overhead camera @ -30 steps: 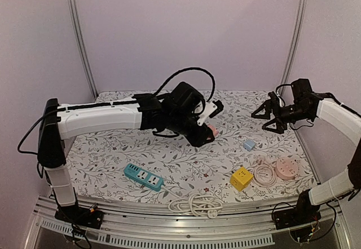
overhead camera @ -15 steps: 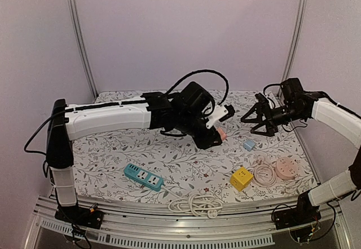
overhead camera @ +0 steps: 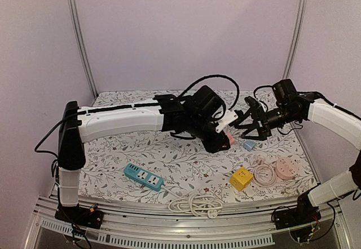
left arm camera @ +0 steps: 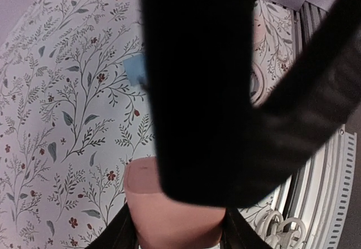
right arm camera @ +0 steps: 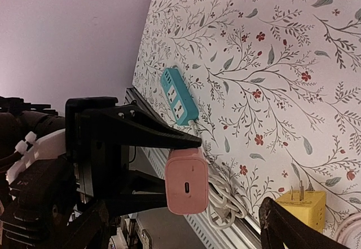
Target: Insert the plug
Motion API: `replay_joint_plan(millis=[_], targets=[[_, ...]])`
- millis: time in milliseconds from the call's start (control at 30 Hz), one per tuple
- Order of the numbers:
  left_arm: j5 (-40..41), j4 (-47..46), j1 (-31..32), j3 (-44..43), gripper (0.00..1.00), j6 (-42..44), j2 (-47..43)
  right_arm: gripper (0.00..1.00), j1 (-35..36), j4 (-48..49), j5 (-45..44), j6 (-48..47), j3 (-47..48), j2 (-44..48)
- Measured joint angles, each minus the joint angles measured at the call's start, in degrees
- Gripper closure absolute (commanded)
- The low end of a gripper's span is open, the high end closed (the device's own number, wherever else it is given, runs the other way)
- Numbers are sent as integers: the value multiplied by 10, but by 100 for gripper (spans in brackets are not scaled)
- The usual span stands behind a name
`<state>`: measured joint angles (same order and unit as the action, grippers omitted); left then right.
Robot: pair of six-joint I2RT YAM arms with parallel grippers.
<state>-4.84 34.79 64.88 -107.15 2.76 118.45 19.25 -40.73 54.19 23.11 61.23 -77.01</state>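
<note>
A pink plug hangs above the table right of centre, with my left gripper shut on it. In the right wrist view the plug shows its end face with a small port, clamped between the left gripper's black fingers. My right gripper is open and faces the plug at close range; its fingers stand wide on either side without touching. In the left wrist view the plug fills the bottom, and the black right gripper hides much of the frame. A teal power strip lies at the front left.
A small blue adapter lies under the grippers. A yellow cube adapter, a coiled cord and a pink round socket sit at the front right. A white cable bundle lies on the table's front edge.
My left arm has carried the pink plug to the right. My right gripper has moved left towards it, and the two now meet right of centre.
</note>
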Motion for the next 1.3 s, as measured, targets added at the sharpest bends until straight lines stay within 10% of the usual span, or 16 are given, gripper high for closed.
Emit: replay_joint_plan(millis=[1300], targets=[[3, 10, 24, -35, 100, -7, 24, 44, 37, -27, 51, -28, -7, -40]])
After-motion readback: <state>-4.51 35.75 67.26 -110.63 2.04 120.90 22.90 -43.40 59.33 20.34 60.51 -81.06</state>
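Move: The right hand, fingers wide open, has the pink plug about 4 cm to its left, some 2 cm back and 2 cm lower. The left hand already holds that plug, its middle roughly 1 cm to the right of and 1 cm below the hand point. On the table roughly 17 cm below the right hand lie the blue cube, about 7 cm ahead and 7 cm right, and the yellow adapter, some 10 cm back and 2 cm right. Back, left and slightly down, the right hand eases about 4 cm in on the plug, tipping its fingers a little (under 10 degrees) and closing from nearly full width to just over half, one finger on each side of the plug. The left hand keeps its grip and carries the plug roughly 2.5 cm back and right towards those fingers. ##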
